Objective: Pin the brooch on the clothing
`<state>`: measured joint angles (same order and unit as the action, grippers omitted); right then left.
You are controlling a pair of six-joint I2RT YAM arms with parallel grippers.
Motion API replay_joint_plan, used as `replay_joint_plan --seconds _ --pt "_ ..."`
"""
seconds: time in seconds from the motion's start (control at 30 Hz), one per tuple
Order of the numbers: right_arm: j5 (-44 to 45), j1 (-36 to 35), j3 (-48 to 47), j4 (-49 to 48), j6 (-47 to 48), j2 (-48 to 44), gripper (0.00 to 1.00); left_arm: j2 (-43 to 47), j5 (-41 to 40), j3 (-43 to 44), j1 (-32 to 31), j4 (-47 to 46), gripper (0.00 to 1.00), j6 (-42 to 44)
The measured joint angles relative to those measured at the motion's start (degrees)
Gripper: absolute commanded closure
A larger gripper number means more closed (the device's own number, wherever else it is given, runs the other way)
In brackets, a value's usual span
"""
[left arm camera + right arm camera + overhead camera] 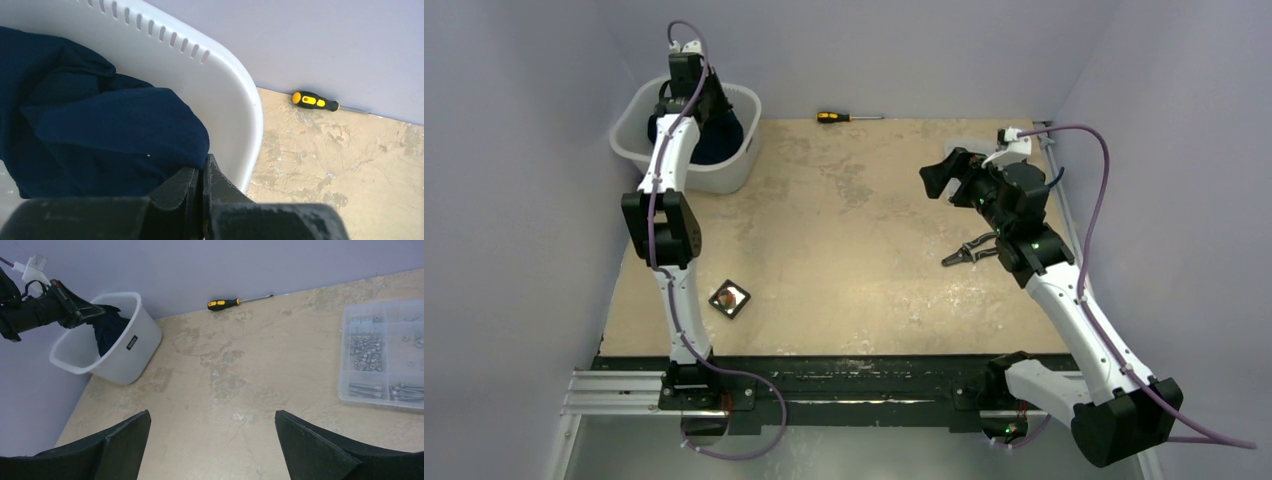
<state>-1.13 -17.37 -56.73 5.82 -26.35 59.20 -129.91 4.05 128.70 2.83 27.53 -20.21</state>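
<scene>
The clothing [100, 130], a dark navy shirt, lies bunched inside a white basket [240, 100] at the table's far left. My left gripper [205, 162] reaches down into the basket, shut on a fold of the fabric. In the right wrist view the cloth [107, 330] is still mostly inside the basket [125, 357]. The brooch [727, 297], small and reddish, rests in a small black square tray [736, 306] near the left arm. My right gripper [212, 415] hovers wide open over the bare table, nothing between its fingers; in the top view the right gripper [946, 172] faces left.
A yellow-and-black screwdriver [844, 117] lies along the back wall. A clear box of screws [385, 355] sits at the right, under the right arm. A dark pliers-like tool [969, 252] lies beside the right arm. Walls close in on the left, back and right.
</scene>
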Motion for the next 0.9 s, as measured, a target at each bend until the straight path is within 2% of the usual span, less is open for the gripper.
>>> replay_joint_plan --seconds 0.3,0.57,0.9 --pt "-0.8 0.0 -1.4 0.7 -0.7 -0.3 0.01 3.1 0.0 0.0 0.1 1.0 1.0 0.0" --pt "-1.6 0.0 -1.4 0.7 -1.3 -1.6 0.01 10.6 1.1 0.0 0.1 0.9 1.0 -1.2" --pt "-3.0 0.0 -1.4 0.6 -2.4 -4.3 0.01 20.3 8.4 0.1 0.2 -4.1 1.0 -6.9"
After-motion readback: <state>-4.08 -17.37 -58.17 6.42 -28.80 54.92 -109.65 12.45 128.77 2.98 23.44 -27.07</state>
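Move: The left hand, just over the right part of the white basket, already has an upper edge of the dark clothing in its shut fingers. Its bulk hangs about 11 cm below, roughly 4 cm back and 4 cm left. The basket's middle is some 3 cm back, 8 cm left and 12 cm down; the screwdriver lies about 30 cm right, 7 cm ahead and 21 cm below. From the right hand, the clothing is roughly 25 cm ahead, 55 cm left and 21 cm down. Keeping its pinch on the clothing, the left hand hauls it up out of the basket, slowly at first and then fast: about 23 cm up, drawing back some 7 cm and edging slightly left, while the wrist tips up until the fingers point almost level. The empty right hand, fingers still wide, rises some 4 cm and eases back a little. ##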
